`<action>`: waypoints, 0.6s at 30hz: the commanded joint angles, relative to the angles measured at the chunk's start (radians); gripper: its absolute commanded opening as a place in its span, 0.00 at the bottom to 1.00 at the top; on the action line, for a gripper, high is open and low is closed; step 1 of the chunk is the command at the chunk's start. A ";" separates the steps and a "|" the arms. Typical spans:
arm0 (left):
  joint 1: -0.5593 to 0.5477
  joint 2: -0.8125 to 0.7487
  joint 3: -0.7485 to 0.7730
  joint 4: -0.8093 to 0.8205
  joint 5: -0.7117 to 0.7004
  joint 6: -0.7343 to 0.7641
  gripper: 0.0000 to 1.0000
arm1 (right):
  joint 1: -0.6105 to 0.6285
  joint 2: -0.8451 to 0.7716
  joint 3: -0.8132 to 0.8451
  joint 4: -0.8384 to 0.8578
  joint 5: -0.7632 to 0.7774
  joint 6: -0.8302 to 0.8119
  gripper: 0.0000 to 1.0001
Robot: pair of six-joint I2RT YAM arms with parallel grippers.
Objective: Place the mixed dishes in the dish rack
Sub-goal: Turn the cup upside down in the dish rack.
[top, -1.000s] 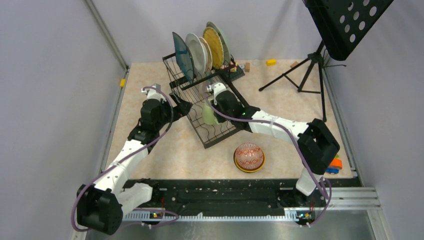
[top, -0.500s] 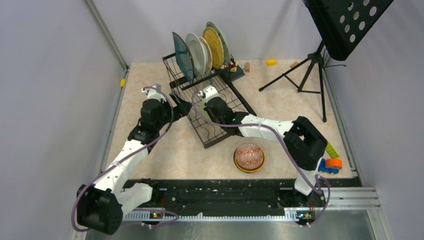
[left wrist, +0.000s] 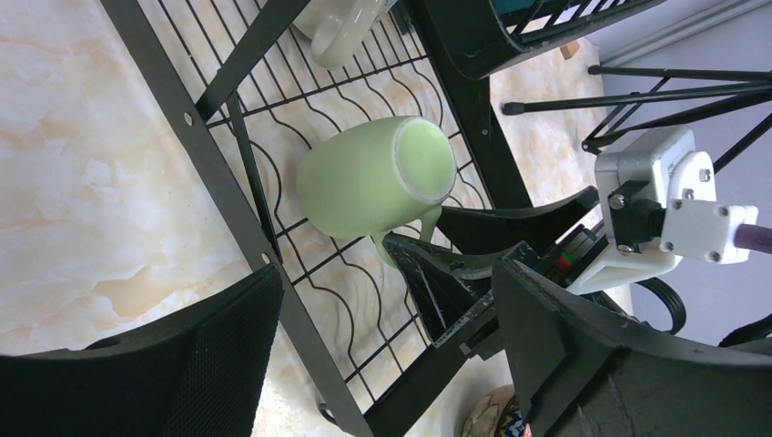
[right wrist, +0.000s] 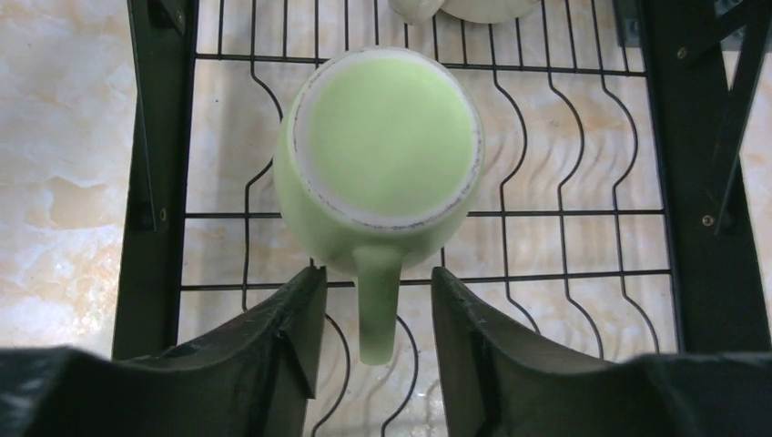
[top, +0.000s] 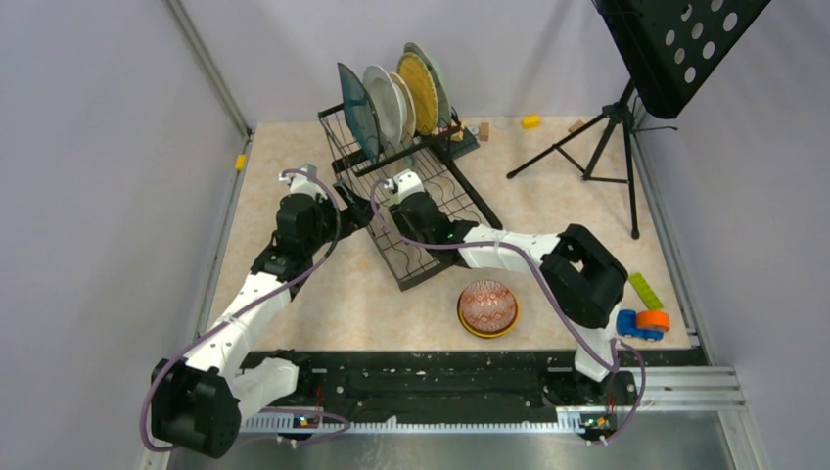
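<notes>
A light-green mug (right wrist: 382,155) stands upside down in the flat tray of the black wire dish rack (top: 431,257), bottom towards the camera, also seen in the left wrist view (left wrist: 373,177). My right gripper (right wrist: 378,278) is open, its fingers either side of the mug's handle with a gap on each side. In the top view the right gripper (top: 396,201) hides the mug. My left gripper (left wrist: 387,273) is open and empty at the rack's left rail (top: 357,211). A cream mug (left wrist: 341,27) sits farther back in the tray. Several plates (top: 391,98) stand in the raised section. Stacked bowls (top: 487,306) rest on the table.
A black tripod music stand (top: 597,137) stands at the back right. A blue toy car (top: 641,323) and a green block (top: 644,290) lie at the right edge. Yellow blocks (top: 530,121) lie behind the rack and at the left wall (top: 240,162).
The right gripper carried the green mug leftward and farther into the tray, then spread its fingers off the handle. The left arm stayed put.
</notes>
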 commanded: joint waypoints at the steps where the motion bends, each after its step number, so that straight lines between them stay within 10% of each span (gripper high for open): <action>1: 0.003 0.009 0.018 0.040 0.022 -0.007 0.88 | 0.016 0.023 0.068 0.012 -0.018 0.029 0.53; 18: 0.004 0.026 0.004 0.013 0.013 0.007 0.83 | -0.013 -0.152 -0.023 -0.035 -0.141 0.167 0.71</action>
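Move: The green cup stands upside down in the rack. Its handle sits between my right fingers, already free of them, and its body is centred about 5 cm ahead of that hand, 3 cm left and a centimetre or so lower. The pale mug is roughly 15 cm ahead and 3 cm left, deeper in the rack; the red patterned bowl lies some 14 cm back and 17 cm to the right. From my left hand the cup is about 7 cm ahead, 6 cm right and 10 cm below. I spread my right fingers further on either side of the cup's handle, from under half open to about 70 percent, easing about 1 cm left as they part. Then I draw the hand back about 1.5 cm from the cup, lifting slightly at the end, with the wrist turning only some 5 degrees. ##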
